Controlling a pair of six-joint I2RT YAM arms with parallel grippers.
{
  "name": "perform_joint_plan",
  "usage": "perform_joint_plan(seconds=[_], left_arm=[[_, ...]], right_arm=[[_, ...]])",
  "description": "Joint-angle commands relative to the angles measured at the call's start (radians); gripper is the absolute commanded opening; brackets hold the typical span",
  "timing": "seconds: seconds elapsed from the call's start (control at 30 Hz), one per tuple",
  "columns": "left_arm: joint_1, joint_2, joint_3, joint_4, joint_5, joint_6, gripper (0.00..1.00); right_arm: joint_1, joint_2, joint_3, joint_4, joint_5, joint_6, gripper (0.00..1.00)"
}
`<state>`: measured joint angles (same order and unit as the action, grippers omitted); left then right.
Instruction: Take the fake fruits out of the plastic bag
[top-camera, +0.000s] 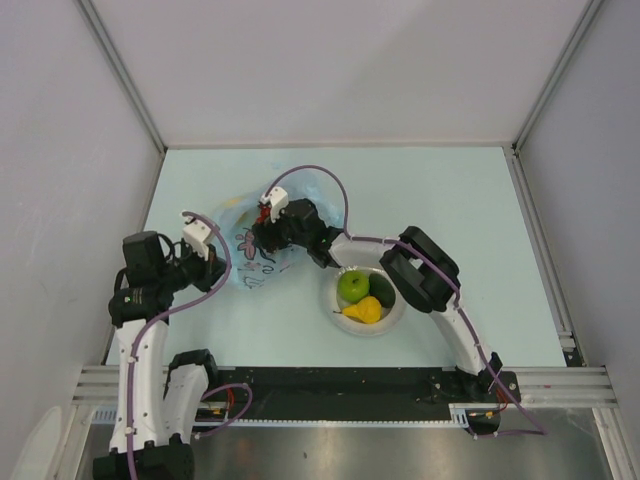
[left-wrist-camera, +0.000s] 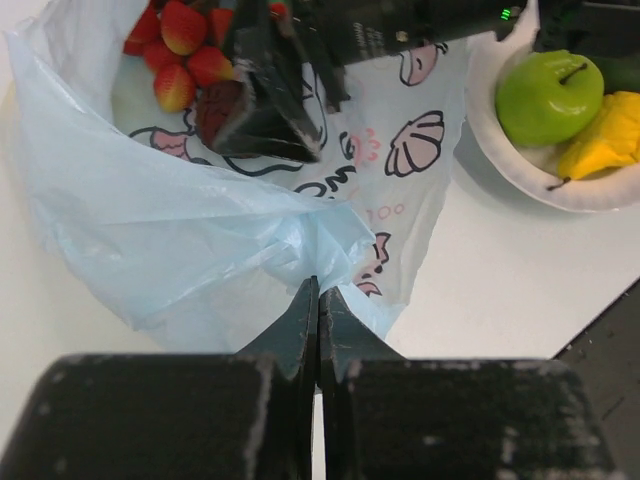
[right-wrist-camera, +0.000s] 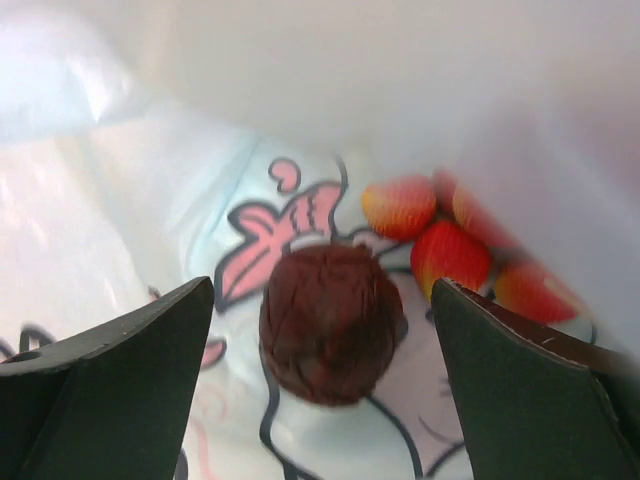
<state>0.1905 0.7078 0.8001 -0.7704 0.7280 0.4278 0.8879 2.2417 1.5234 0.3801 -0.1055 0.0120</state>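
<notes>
The plastic bag (top-camera: 248, 272) lies crinkled on the table, its mouth facing the right arm. My left gripper (left-wrist-camera: 318, 286) is shut on the bunched near edge of the plastic bag (left-wrist-camera: 150, 230). My right gripper (right-wrist-camera: 322, 288) is inside the bag, open, with a finger on each side of the dark maroon round fruit (right-wrist-camera: 330, 322) and not touching it. The bunch of red strawberries (right-wrist-camera: 440, 250) lies just beyond that fruit. In the left wrist view the strawberries (left-wrist-camera: 180, 50) show at the bag's far end beside the right gripper's fingers (left-wrist-camera: 265, 100).
A round white plate (top-camera: 397, 316) stands right of the bag and holds a green apple (top-camera: 352, 287), a dark green avocado (top-camera: 383, 291) and a yellow pear (top-camera: 365, 311). The right forearm (top-camera: 425, 268) passes over the plate's far side. Grey walls enclose the table.
</notes>
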Motion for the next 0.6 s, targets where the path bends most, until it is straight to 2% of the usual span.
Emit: perform_joint_plan(seconds=[0.0, 0.27, 0.3, 0.33, 0.47, 0.53, 0.57], left_arm=[[0.009, -0.014, 0.073, -0.093, 0.080, 0.066, 0.00], [0.009, -0.016, 0.080, -0.087, 0.054, 0.055, 0.00], [0.007, -0.022, 0.073, -0.076, 0.051, 0.054, 0.00], [0.009, -0.024, 0.068, -0.069, 0.048, 0.051, 0.00], [0.007, -0.025, 0.056, -0.034, 0.048, 0.040, 0.00], [0.009, -0.004, 0.062, -0.021, 0.045, 0.043, 0.00], [0.009, 0.005, 0.082, -0.009, 0.044, 0.043, 0.00]], right_arm=[[-0.001, 0.068, 0.090, 0.019, 0.049, 0.103, 0.95], [-0.012, 0.099, 0.089, -0.036, 0.073, 0.138, 0.84], [-0.013, 0.096, 0.086, -0.040, 0.057, 0.137, 0.74], [-0.017, 0.088, 0.083, -0.038, 0.043, 0.126, 0.68], [-0.027, 0.020, 0.086, -0.014, -0.165, 0.089, 0.56], [-0.024, -0.052, 0.098, -0.017, -0.213, 0.074, 0.52], [-0.029, -0.072, 0.131, -0.036, -0.274, 0.066, 0.47]])
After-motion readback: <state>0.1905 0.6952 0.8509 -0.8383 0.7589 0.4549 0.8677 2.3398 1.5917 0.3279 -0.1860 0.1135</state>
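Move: The dark red fruit lies about 5 cm below the right hand's open fingers and only 1 cm forward and to the left. From that hand, the strawberries lie some 7 cm ahead, 1 cm left and 6 cm down; the yellow fruit is roughly 8 cm ahead, 7 cm left and just as low. From the left hand, which holds the bag's rim, the dark red fruit is about 16 cm ahead, 6 cm right and 15 cm down. The right fingers close from wide open onto both sides of the dark red fruit, pinching it inside the bag. To get there, the right hand first eases about 1 cm forward and left, then sinks some 4.5 cm over it, tipping about 10 degrees further down. The left hand keeps its pinch on the bag's rim and draws it about 1.5 cm up and 1 cm back. ##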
